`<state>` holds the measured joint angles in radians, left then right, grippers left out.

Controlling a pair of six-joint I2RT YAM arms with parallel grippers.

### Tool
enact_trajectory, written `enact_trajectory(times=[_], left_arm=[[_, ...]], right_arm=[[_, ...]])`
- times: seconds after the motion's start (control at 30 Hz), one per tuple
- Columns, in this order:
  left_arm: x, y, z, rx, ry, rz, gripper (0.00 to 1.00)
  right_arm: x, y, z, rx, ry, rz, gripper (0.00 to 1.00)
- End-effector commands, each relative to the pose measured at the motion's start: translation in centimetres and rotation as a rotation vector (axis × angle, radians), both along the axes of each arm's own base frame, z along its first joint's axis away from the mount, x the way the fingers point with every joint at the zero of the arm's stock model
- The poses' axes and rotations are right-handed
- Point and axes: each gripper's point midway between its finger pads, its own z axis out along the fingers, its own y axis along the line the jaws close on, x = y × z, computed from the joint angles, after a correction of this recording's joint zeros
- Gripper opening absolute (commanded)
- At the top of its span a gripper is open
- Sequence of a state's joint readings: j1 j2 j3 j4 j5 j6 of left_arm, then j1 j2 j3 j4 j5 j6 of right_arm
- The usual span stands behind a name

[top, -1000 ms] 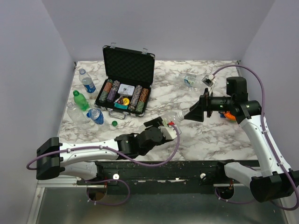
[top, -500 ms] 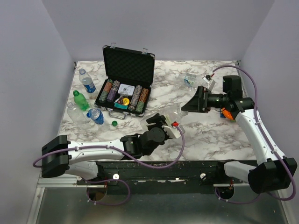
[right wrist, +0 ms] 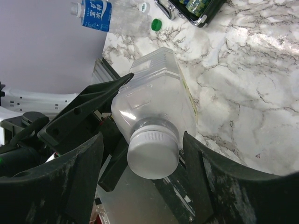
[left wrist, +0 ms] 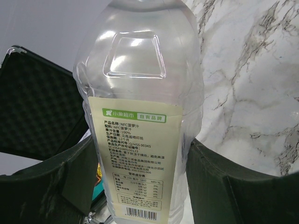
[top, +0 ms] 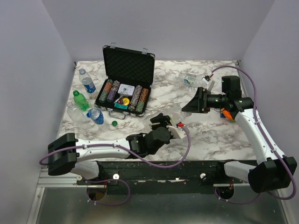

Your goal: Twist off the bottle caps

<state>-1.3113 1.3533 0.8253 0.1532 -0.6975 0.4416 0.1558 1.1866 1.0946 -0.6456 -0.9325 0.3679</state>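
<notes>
My left gripper (top: 169, 123) is shut on a clear, square-sided bottle (top: 176, 115) with a pale label, held off the table near the front middle. In the left wrist view the bottle (left wrist: 140, 112) fills the gap between both fingers of that gripper (left wrist: 140, 161). The bottle's white cap (right wrist: 153, 154) points at the right wrist camera. My right gripper (right wrist: 142, 140) straddles the cap, open: the right finger is almost on it and a clear gap shows on the left. From above, the right gripper (top: 189, 106) meets the bottle's neck end.
An open black chip case (top: 126, 88) stands at the back left. Beside it are a blue-labelled bottle (top: 86, 82), a green bottle (top: 80, 100), a lying bottle (top: 95, 115) and a loose green cap (top: 114, 123). Another clear bottle (top: 189, 79) lies back right.
The left arm has carried the bottle right and forward. The right gripper has come in over the cap and its jaws have narrowed around it.
</notes>
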Motion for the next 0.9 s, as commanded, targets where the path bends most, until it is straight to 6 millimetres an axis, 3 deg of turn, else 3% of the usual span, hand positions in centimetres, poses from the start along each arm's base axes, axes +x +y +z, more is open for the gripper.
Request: enact_trajectory(times=[0.0, 0.17, 0.37, 0.6, 0.87], left_arm=[[0.2, -0.9, 1.9, -0.044, -0.021, 0.009, 0.00], [0.1, -0.9, 1.8, -0.048, 0.000, 0.013, 0.00], [-0.3, -1.2, 1.3, -0.048, 0.065, -0.011, 0.00], [-2.2, -2.3, 0.5, -0.119, 0.313, -0.197, 0.00], [-3.6, -1.8, 1.0, -0.213, 0.496, -0.357, 0.00]], right_arm=[[-0.2, -0.1, -0.6, -0.033, 0.012, 0.008, 0.73], [-0.2, -0.1, -0.4, -0.044, -0.008, 0.016, 0.55], [-0.3, -0.1, -0.1, -0.061, -0.064, 0.042, 0.26], [-0.7, 0.0, 0.1, -0.070, -0.146, 0.106, 0.17], [-1.5, 0.4, 0.4, -0.063, -0.187, 0.183, 0.15]])
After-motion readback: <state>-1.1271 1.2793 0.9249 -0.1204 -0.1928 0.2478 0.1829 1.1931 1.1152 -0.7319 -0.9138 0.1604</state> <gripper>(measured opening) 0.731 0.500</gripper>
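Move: The white cap of the juice bottle sits practically between the right hand's open fingers, about 1 cm below and 1 cm left of the hand point; the bottle's body runs on some 10 cm to the left, 2 cm back and 5 cm lower. The orange ring lies roughly 25 cm to the right, 10 cm ahead and 20 cm down. From the left hand, which holds the body, the cap is about 15 cm right, 2 cm ahead and 6 cm higher. The right fingers close from both sides and pinch the white cap, then keep that grip while the hand sinks and eases back about 1 cm each, turning slightly. The left hand, still clamping the bottle, stays nearly in place, then tips nose-down some 20 degrees with a smaller clockwise turn, twisting the bottle against the held cap. ##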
